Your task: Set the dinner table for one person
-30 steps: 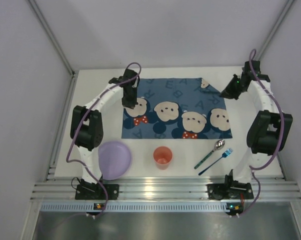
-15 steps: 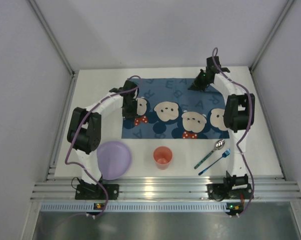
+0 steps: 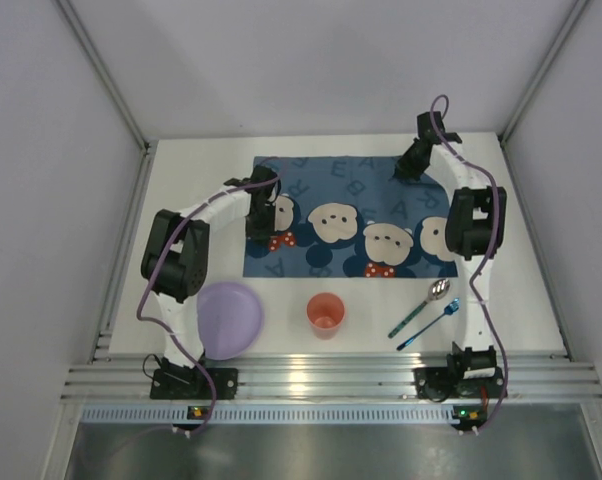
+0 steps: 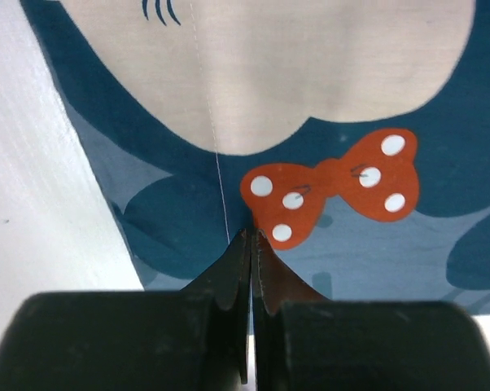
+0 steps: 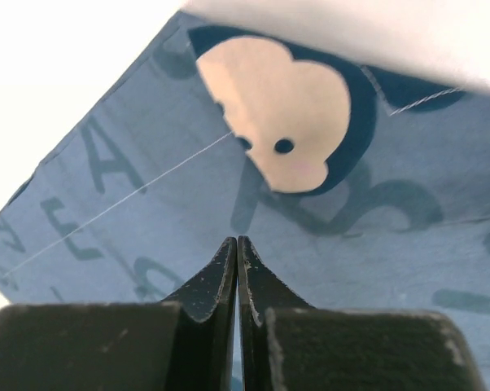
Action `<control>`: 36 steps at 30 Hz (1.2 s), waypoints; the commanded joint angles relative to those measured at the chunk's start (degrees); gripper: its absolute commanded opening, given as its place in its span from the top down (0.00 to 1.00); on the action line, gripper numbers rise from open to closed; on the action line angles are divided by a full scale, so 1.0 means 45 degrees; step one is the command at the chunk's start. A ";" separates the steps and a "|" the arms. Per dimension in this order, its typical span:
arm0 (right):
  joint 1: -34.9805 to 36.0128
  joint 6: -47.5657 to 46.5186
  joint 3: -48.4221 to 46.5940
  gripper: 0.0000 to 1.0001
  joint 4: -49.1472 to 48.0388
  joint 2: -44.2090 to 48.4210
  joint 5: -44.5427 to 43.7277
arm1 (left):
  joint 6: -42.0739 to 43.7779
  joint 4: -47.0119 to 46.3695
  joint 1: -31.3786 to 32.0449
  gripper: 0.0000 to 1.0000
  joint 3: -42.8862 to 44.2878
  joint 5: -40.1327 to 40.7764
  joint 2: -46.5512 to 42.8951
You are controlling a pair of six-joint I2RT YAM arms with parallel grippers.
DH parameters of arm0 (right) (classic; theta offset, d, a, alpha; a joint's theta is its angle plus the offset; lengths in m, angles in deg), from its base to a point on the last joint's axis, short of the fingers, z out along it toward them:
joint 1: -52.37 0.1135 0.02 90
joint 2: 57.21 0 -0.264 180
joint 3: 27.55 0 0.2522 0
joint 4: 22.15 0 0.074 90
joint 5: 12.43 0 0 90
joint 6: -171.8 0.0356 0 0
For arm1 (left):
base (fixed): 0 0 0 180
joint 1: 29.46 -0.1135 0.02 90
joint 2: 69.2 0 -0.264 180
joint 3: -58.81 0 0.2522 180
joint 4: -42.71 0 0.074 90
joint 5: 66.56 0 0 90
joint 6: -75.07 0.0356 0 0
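Observation:
The white dinner table [image 3: 186,185] carries a blue mouse-print placemat [image 3: 351,215] at its middle. My left gripper [image 3: 260,230] is shut, its tips down on the mat's left part. Up close, the left gripper [image 4: 251,235] touches the cloth [image 4: 172,212] just short of a red spotted bow [image 4: 334,191]; nothing shows between the fingers. My right gripper [image 3: 409,168] is shut over the mat's far right corner. In the right wrist view the right gripper [image 5: 236,239] rests on the blue cloth [image 5: 131,220] below a mouse face [image 5: 277,122], with the white table along the top.
Along the near side sit a lilac plate [image 3: 229,318], an orange cup [image 3: 324,313], a green-handled spoon [image 3: 421,305] and a blue fork [image 3: 431,325]. A ribbed aluminium rail [image 3: 321,375] runs along the near edge. Grey walls enclose the table.
My right arm has swung in from the table's right edge to the placemat's far right corner, and its jaws have closed. The left gripper has stayed on the mat's left part.

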 commanded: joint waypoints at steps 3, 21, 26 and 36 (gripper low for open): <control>-0.0221 -0.0392 -0.0880 1.00 0.0812 -0.0757 -0.0791 | -0.0284 0.0227 0.0047 1.00 0.0494 0.0063 0.0755; -0.1920 -0.0958 -0.1426 1.00 0.1165 -0.1148 -0.1162 | 0.0047 0.0715 -0.0011 1.00 0.0670 0.0941 0.1635; -0.2797 -0.1659 -0.2695 0.97 0.1164 -0.1265 -0.1357 | 0.0028 0.0735 -0.0050 1.00 0.0670 0.0941 0.1654; -0.3679 -0.2403 -0.2818 0.00 -0.1157 0.1367 0.0399 | 0.0048 0.0677 -0.0070 1.00 0.1216 0.0805 0.1401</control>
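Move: The folded-back far right corner of the placemat, a flap, lies right by the right fingertips: its middle about 4 cm right, 2 cm ahead, 3 cm below. Its flat place is some 13 cm right and 8 cm ahead; the placemat's middle is about 13 cm left and 12 cm back. The left hand has the red bow print 3 cm right, 1 cm ahead, just below; the flap is some 40 cm right and 23 cm ahead of it. Down about 2.5 cm with shut fingers, then to the right, the right hand sweeps the flap outward low over the cloth, slowly at first, then fast. Nearly 20 cm out and slightly forward, it lifts clear past the placemat's edge, turning some 10 degrees clockwise and opening wide. The left hand sinks 1 cm beside the bow and stays, shut tips on the cloth. ##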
